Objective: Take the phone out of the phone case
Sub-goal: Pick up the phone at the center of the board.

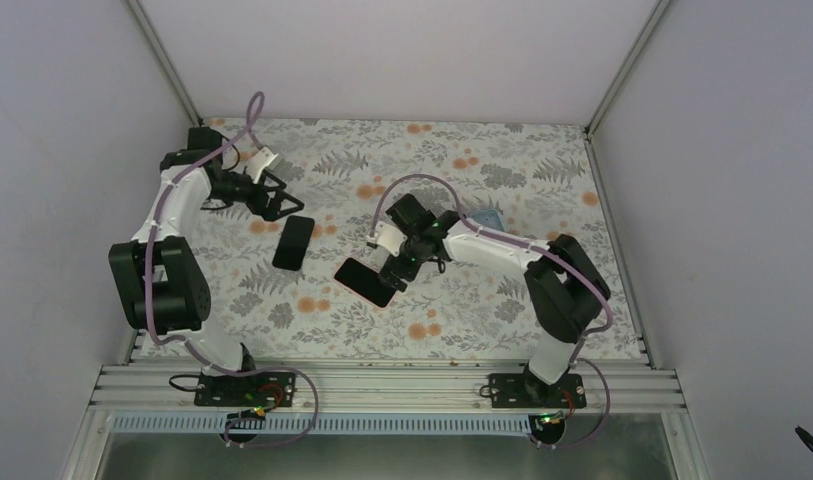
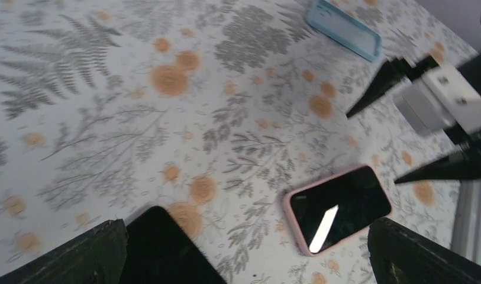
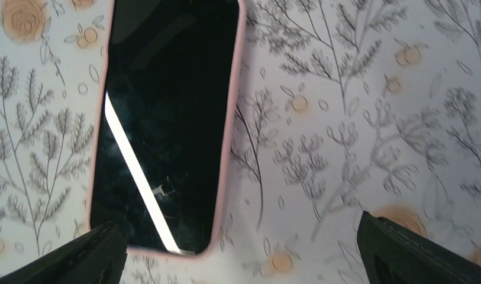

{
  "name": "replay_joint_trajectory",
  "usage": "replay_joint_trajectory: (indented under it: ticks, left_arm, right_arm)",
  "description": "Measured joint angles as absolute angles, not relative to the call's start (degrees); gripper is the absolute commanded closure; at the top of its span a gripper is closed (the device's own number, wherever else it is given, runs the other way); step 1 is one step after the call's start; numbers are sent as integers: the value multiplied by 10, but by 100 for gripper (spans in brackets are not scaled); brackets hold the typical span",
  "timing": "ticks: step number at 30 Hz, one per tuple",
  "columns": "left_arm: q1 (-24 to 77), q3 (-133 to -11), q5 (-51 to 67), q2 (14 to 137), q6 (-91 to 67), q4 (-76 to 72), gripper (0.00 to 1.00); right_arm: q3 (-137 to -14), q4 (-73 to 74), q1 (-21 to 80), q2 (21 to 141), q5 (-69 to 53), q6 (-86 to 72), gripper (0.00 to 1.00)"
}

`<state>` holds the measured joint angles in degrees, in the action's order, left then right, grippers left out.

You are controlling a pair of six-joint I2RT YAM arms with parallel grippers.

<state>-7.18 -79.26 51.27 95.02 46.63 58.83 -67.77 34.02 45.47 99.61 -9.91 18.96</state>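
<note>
The phone (image 1: 367,282) lies screen up in its pink phone case (image 3: 228,136) near the middle of the floral table. My right gripper (image 1: 399,272) hovers open just right of it. In the right wrist view the phone (image 3: 167,112) sits at upper left, with its lower corner beside my left fingertip (image 3: 72,257), and nothing is between the fingers. My left gripper (image 1: 281,197) is open at the back left, apart from the cased phone (image 2: 338,207). In the left wrist view the pink rim (image 2: 288,216) shows, and the right gripper's fingers (image 2: 386,83) point toward it.
A second flat black phone-shaped slab (image 1: 294,242) lies left of the cased phone, below my left gripper (image 2: 247,263). A light blue empty case (image 1: 487,217) rests behind the right arm. White walls enclose the table on three sides.
</note>
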Motion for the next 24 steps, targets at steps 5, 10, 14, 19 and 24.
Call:
replay_joint_trajectory:
  ticks: [5,10,14,19,24]
  left_arm:
    - [-106,-767,497,931,388,504,0]
    - [-121,-757,495,919,347,458,0]
    - [-129,-746,482,919,329,435,0]
    - [-138,-742,470,919,323,429,0]
    - [-146,-742,466,919,324,427,0]
  right_arm:
    - [-686,294,489,1045,-99,165,0]
    - [-692,274,518,1099,-103,157,0]
    - [-704,270,527,1113,-108,152,0]
    - [-713,268,535,1121,-103,153,0]
    - [-713,266,536,1121,-94,153,0]
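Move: The pink-cased phone at the board's centre has its middle about 7 cm left of the right hand, 2 cm back and 6 cm below. The loose black phone lies some 25 cm left and 10 cm ahead of this hand, the empty blue case about 24 cm right and 12 cm ahead, both equally low. From the left hand the pink-cased phone is roughly 12 cm back, 16 cm right and 18 cm down. The pink-cased phone is approached by the right hand, fingers wide open and pointing steeply down: it slides about 6 cm left while sinking some 5 cm and easing slightly back, then stops with a finger beside each long edge. Meanwhile the empty left hand draws away about 7 cm, left and also forward, turning nearly 20 degrees counter-clockwise, still open. ##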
